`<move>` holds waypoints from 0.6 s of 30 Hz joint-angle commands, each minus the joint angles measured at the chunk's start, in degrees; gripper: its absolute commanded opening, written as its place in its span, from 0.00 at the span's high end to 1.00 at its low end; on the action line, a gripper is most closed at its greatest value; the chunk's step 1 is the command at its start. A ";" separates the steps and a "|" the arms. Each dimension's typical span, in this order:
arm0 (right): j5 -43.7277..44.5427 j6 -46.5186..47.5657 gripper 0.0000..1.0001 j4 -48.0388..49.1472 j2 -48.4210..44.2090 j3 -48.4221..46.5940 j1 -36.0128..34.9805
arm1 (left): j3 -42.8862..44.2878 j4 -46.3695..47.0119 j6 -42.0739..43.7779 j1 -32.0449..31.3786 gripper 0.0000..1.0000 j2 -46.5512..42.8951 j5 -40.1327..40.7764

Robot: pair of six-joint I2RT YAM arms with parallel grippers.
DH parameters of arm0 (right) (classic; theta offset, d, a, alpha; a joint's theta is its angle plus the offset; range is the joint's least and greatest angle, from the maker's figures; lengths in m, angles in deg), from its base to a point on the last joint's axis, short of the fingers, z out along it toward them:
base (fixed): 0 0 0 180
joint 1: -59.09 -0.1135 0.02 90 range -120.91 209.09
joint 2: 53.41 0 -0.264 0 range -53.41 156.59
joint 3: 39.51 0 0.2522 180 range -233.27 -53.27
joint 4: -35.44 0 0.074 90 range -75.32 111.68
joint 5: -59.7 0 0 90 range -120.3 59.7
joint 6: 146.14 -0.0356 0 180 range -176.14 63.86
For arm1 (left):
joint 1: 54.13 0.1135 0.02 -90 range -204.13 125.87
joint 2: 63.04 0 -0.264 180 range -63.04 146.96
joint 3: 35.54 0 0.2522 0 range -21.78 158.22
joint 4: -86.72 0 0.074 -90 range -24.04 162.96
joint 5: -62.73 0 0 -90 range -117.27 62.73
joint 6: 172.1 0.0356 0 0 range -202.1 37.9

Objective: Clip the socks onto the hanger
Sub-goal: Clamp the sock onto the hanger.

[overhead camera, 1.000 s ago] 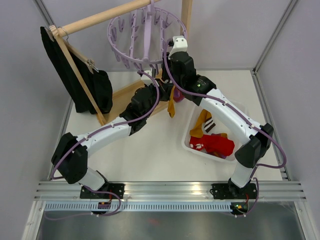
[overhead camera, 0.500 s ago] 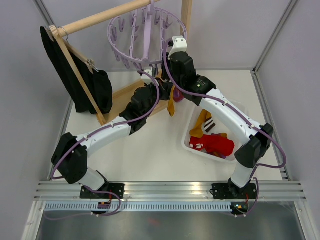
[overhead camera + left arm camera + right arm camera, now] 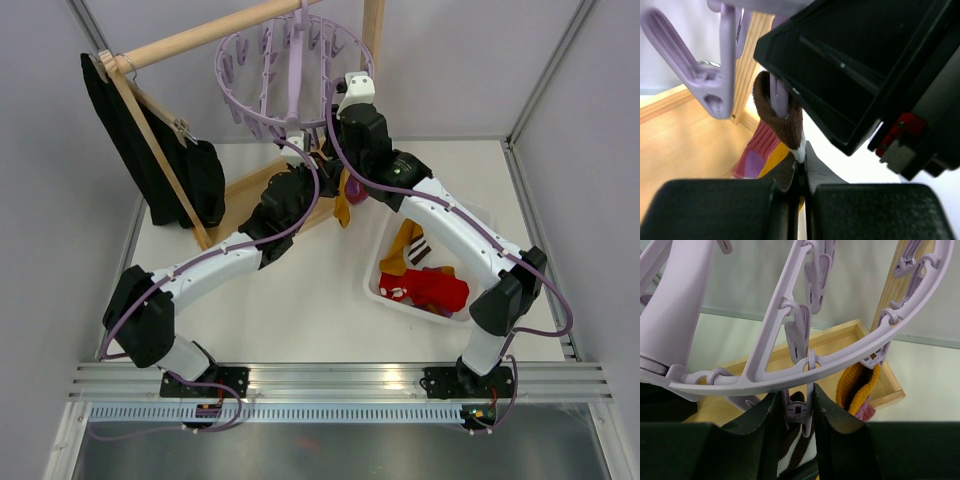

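Note:
The lavender hanger hangs from the wooden rail. My right gripper is shut on one of the hanger's pegs under the ring, pressing it between both fingers. A brown sock with white stripes sits just below that peg. My left gripper is shut on this brown sock, whose cuff is up around the peg's lower end. A mustard sock hangs clipped to the ring beside it, seen in the top view as the mustard sock. More socks, red and mustard, lie in the white bin.
The white bin stands at the right of the table. A wooden rack frame lies under the hanger, with a black garment on a wooden hanger at the left. Other lavender pegs dangle close to both grippers.
The left gripper has edged slightly up toward the hanger with the brown sock. The right arm holds still on the peg.

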 commanded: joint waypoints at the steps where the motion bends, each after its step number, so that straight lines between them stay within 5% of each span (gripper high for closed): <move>1: 1.82 0.78 1.00 1.87 -2.29 -1.42 -0.23 | 2.96 3.39 1.97 -0.11 0.98 0.14 1.13; 10: 1.99 0.95 1.00 2.13 -2.73 -1.24 -0.14 | 3.93 2.51 2.15 -0.19 0.98 1.11 -0.63; 13: 1.82 1.04 0.80 2.30 -3.17 -0.80 -0.14 | 4.37 1.98 2.15 -0.19 0.98 1.54 -1.33; 14: 1.47 1.04 0.65 2.39 -3.52 -0.63 -0.14 | 4.46 1.72 2.15 -0.11 0.98 1.46 -1.42; 18: 0.85 0.95 0.41 2.48 -4.05 -0.36 -0.14 | 4.98 1.37 2.41 -0.11 0.98 1.90 -1.95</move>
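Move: The clip being held open sits roughly between the right fingertips, about 1 cm below their midpoint. From the left hand, which holds the striped sock by its side, that clip is about 3 cm ahead, 1 cm left and 3 cm up. An empty rim clip is some 4 cm left of it, level with it. The already hung sock is about 5 cm farther out than the clip and 6 cm to its right, hanging lower. The striped sock's brown cuff, already up at the clip, is raised a bit under 1 cm farther by the left hand, which then eases about half a centimetre right and slightly forward, keeping its pinch. The right hand stays almost in place and, late on, opens its fingers and lets go of the clip's handles. ##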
